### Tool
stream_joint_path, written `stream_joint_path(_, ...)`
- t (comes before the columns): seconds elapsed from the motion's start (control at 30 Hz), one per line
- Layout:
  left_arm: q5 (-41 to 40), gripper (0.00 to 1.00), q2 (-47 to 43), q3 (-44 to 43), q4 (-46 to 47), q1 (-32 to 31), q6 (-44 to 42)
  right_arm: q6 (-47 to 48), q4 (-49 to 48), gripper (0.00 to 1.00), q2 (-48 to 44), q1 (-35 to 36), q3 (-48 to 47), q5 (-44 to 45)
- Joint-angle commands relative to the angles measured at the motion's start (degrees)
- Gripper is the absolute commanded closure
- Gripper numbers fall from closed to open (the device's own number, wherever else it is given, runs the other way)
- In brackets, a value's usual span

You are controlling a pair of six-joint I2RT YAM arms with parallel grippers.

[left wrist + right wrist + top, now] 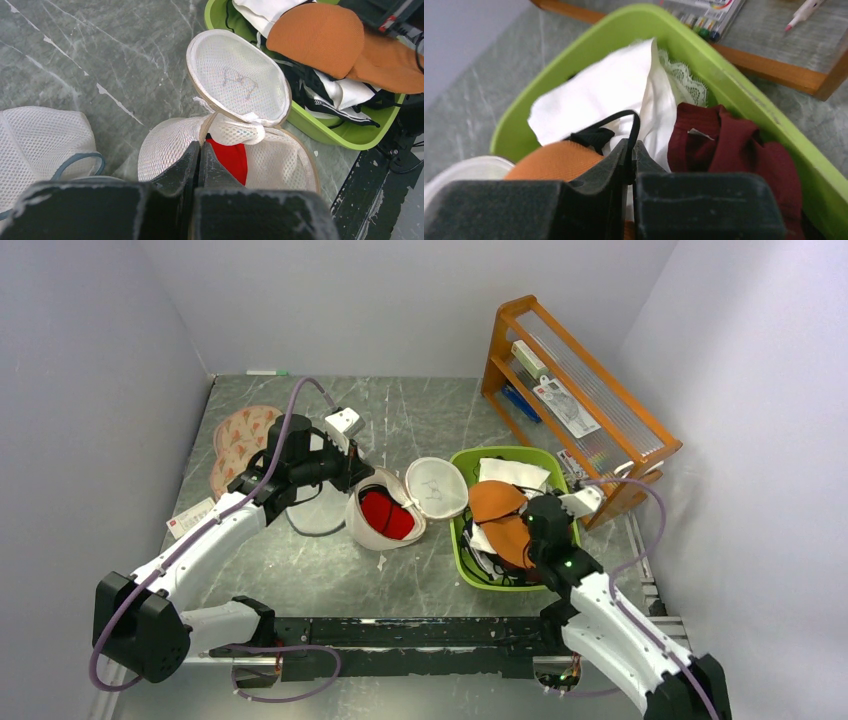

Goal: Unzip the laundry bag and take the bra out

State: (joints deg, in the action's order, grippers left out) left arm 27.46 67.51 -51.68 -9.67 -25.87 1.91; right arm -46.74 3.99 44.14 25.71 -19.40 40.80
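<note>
The round cream mesh laundry bag (368,530) lies open like a clamshell at mid-table, its lid (235,80) tipped up with a faint dark mark on it. The bright red bra (385,515) shows inside the lower half and in the left wrist view (232,157). My left gripper (358,478) is shut on the bag's back left rim. My right gripper (535,515) is over the green bin (465,570), shut (631,147) on a thin black strap (634,122) of an orange cupped garment (497,502).
The green bin's wall (744,100) also holds a white cloth (599,95) and a dark maroon cloth (734,145). A white mesh bag (40,145) lies left of the laundry bag. A pink patterned bag (240,435) is at far left. A wooden rack (590,390) stands at back right.
</note>
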Motion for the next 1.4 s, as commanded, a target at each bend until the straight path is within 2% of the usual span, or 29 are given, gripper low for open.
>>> stream_joint_path(0.0,-0.16,0.93,-0.81,-1.05,0.72,-0.45,-0.68,-4.54,3.02,0.88,-8.04,-0.31,1.67,6.38)
stream_joint_path(0.13,-0.17,0.93,-0.71,-1.05,0.68,-0.45,-0.64,-2.06,10.18,0.62,-13.39,-0.31,-2.45,4.65)
stream_joint_path(0.2,-0.05,0.93,-0.71,-1.05,0.76,-0.45,-0.59,1.06,11.97,0.53,-15.79,-0.31,-5.95,0.64)
stream_joint_path(0.33,0.06,0.93,-0.87,-1.05,0.88,-0.45,-0.48,10.47,9.27,0.37,-19.6,-0.3,-11.81,-11.23)
stream_joint_path(0.43,0.02,0.93,-0.97,-0.97,0.88,-0.48,-0.51,14.56,7.62,0.27,-19.62,-0.3,-15.1,-15.4)
stream_joint_path(0.57,-0.6,0.93,-1.22,-0.97,0.77,-0.57,-0.64,18.61,7.46,0.19,-16.64,-0.32,-19.27,-19.41)
stream_joint_path(0.67,-0.86,0.93,-1.49,-0.82,0.94,-0.67,-0.63,21.77,5.98,0.07,-12.7,-0.31,-20.6,-25.31)
stream_joint_path(0.77,-0.77,0.93,-1.41,-0.83,0.88,-0.76,-0.66,23.65,6.52,0.05,-5.86,-0.31,-22.39,-31.16)
stream_joint_path(0.87,-1.6,0.93,-1.33,-0.81,0.58,-1.26,-0.9,25.92,6.99,0.03,1.08,-0.32,-22.76,-32.86)
stream_joint_path(1.0,-2.01,0.93,-1.04,-0.96,0.12,-1.62,-1.18,24.47,5.52,0.02,9.8,-0.36,-19.37,-30.49)
stream_joint_path(1.1,-2.98,0.93,-1.35,-0.98,-0.15,-2.04,-1.45,19.37,3.92,0.02,14.07,-0.53,-13.77,-24.83)
stream_joint_path(1.27,-3.53,0.93,-1.67,-0.88,-0.02,-2.78,-1.65,13.55,2.29,0.03,14.18,-2.64,-6.39,-20.14)
stream_joint_path(1.37,-3.78,0.93,-1.88,-0.88,0.0,-2.87,-1.56,13.44,3.93,0.03,11.2,-3.09,-7.08,-18.54)
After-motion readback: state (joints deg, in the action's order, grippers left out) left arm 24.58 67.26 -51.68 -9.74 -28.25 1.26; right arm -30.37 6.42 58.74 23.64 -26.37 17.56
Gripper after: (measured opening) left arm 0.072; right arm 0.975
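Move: The orange bra lies on the clothes in the green basket. Its far cup is about 6 cm to the left of the right hand, level with it fore and aft and some 6 cm below; its black strap is still between the right fingertips. The white cloth lies about 7 cm ahead and 3 cm left; the laundry bag's lid is roughly 19 cm left and 3 cm ahead. From the left hand the cup is about 27 cm to the right, 1 cm back and 14 cm below. The orange bra's black strap comes free as the right fingers spread wide and the hand rises almost 19 cm, drawing slightly back. It then swings left, forward for part of the way, and sinks some 23 cm towards the far cup, turning counter-clockwise and tipping down, to stop with its open fingers astride the cup; firm contact can't be seen. ##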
